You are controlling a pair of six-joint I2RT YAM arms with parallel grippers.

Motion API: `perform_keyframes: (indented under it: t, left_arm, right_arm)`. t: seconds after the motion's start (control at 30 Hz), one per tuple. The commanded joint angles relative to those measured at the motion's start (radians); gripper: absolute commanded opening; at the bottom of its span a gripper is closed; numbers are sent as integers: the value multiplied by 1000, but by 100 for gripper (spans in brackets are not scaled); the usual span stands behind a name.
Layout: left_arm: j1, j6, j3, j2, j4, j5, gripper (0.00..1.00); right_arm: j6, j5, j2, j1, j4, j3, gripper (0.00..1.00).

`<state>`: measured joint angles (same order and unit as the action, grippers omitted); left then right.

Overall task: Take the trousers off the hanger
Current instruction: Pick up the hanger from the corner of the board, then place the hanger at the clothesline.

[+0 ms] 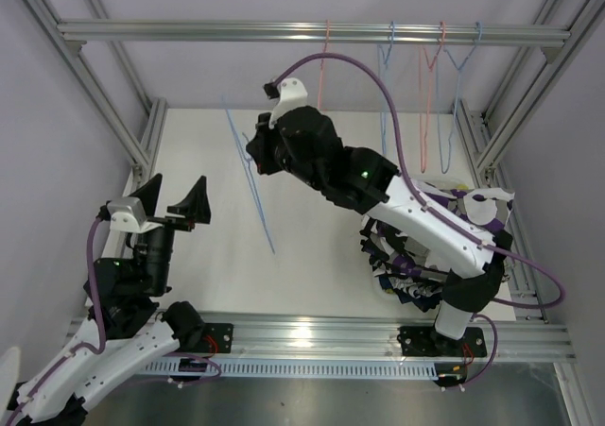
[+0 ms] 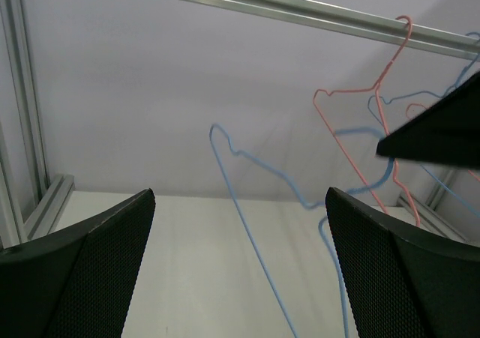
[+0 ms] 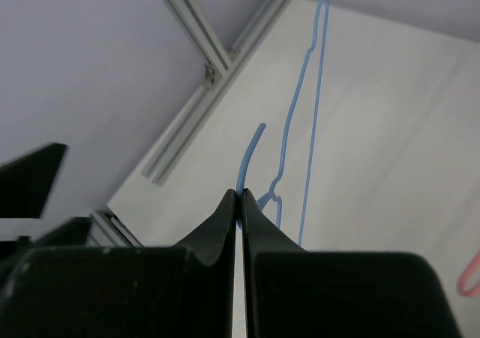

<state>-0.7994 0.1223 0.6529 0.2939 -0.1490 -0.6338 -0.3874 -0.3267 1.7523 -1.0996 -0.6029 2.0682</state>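
Observation:
My right gripper (image 1: 253,152) (image 3: 241,194) is shut on the hook end of a bare blue wire hanger (image 1: 257,204) (image 3: 315,91), which hangs slanted above the left middle of the table with no cloth on it. The hanger also shows in the left wrist view (image 2: 251,240). The trousers (image 1: 402,275) lie in a pile at the near right, patterned black, white and purple with dark blue, largely hidden under my right arm. My left gripper (image 1: 175,199) (image 2: 240,195) is open and empty, left of the hanger and apart from it.
Several bare hangers hang on the back rail (image 1: 189,32): a pink one (image 1: 323,67), a blue one (image 1: 386,76), another pink one (image 1: 430,76) and another blue one (image 1: 463,76). Aluminium frame posts stand on both sides of the white table.

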Motion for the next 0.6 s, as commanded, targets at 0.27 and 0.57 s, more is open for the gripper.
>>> perform_keyframes:
  t: [0.27,0.57]
  left_arm:
    - [9,-64,74,105,74,112,99]
    - [8,-174,160,261,224,335,99]
  right_arm:
    - [-2,38,19,52,-54,234,0]
    - [-53,159,-13,83,0,224,0]
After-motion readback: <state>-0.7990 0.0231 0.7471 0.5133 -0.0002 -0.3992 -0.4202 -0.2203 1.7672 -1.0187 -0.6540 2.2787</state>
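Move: The blue hanger hangs from the right gripper by its hook. From the open left hand its middle lies about 10 cm to the right, 6 cm ahead and 10 cm lower. The closed right fingers are some 11 cm right of the left hand, 6 cm ahead, at about its height. From the right hand the blue hanger's middle is about 10 cm below and 2 cm left, level fore and aft. A red hanger on the rail hangs roughly 15 cm ahead of that hand, 11 cm right and 3 cm higher. Rightward, gathering speed, the left hand travels about 8 cm towards the blue hanger, dipping and edging forward a little as its wrist swings clockwise and tips down, fingers staying wide open. The right hand, still pinching the hook, finishes its lift with some 7 cm more, drifts slightly right, then holds the hanger up there. ##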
